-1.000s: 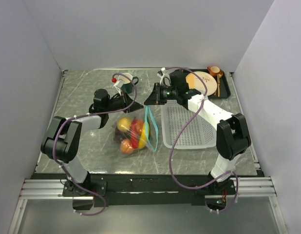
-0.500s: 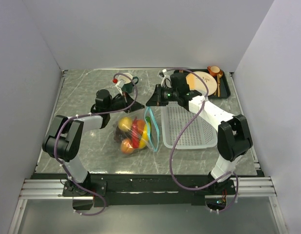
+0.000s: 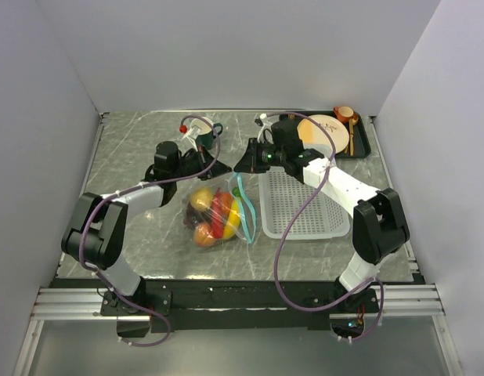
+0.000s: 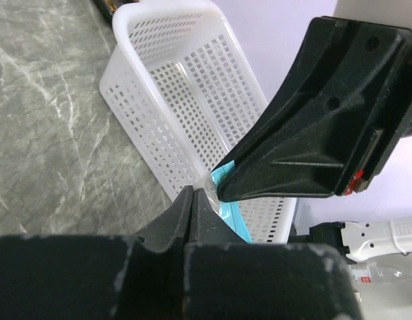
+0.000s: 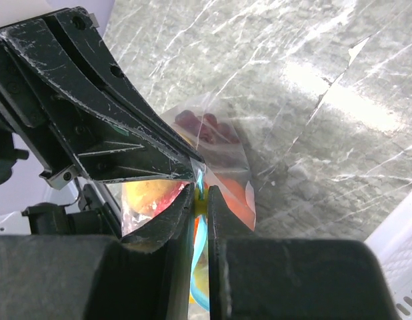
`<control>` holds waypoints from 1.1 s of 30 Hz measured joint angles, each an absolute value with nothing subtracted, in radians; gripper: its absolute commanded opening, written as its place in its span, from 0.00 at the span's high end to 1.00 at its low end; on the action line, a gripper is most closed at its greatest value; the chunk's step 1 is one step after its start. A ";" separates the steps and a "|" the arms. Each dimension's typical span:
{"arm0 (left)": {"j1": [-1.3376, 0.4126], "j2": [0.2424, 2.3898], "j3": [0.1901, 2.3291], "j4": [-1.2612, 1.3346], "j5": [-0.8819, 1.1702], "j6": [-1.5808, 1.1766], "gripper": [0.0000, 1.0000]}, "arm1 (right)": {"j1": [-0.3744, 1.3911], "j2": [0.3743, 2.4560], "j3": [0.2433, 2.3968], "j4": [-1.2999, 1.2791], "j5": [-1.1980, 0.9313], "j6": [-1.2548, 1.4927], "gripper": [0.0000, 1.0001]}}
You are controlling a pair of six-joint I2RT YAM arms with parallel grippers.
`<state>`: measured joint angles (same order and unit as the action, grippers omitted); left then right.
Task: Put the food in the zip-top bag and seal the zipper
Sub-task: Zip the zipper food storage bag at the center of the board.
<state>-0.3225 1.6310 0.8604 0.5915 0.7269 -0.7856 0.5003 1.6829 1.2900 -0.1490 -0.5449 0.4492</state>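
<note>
The clear zip-top bag [image 3: 196, 229] lies mid-table with the food inside: a peach [image 5: 147, 194], dark grapes [image 5: 201, 123], an orange [image 5: 234, 191] and red and yellow pieces [image 3: 220, 215]. Its teal zipper [image 3: 244, 211] runs along the right edge and rises to both grippers. My left gripper [image 3: 224, 168] is shut on the bag's clear corner [image 4: 205, 181], just beside the strip. Facing it, my right gripper [image 3: 238, 166] is shut on the zipper's yellow slider [image 5: 201, 199], the teal strip [image 5: 201, 243] hanging between its jaws. The two fingertips nearly touch.
A white mesh basket [image 3: 303, 205] lies right of the bag, under the right arm. A dark tray [image 3: 364, 147] with a cream plate [image 3: 323, 129] and an orange cup [image 3: 345, 114] sits at the back right. A dark cup [image 3: 204, 135] stands behind the left gripper.
My left gripper has closed on the bag's corner. The right gripper has stayed almost in place with the zipper's top end, and the strip now bows between the grippers and the table.
</note>
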 measured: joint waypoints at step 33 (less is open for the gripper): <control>-0.348 1.614 0.868 0.612 0.676 -0.745 0.99 | 0.403 1.691 1.309 -0.067 -0.643 0.573 0.59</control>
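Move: The yellow zipper slider is already between the right hand's fingertips, at the end of the blue strip. It lies about 2 cm to the right of the left hand's pinch and level with it. From the right hand, the bagged food sits some 9 cm back, 6 cm left and 12 cm lower. The basket's middle is about 20 cm right, 2 cm back and 14 cm down, and the mug 16 cm ahead, 11 cm left and 13 cm down. The slider comes free of the right hand: its fingers part to not quite half open, then back off forward, up and to the right, about 4 cm in all, away from the left fingertips, with a slight roll. The left hand keeps its shut pinch on the clear bag corner, swings out a little and back, and ends about a centimetre higher. ##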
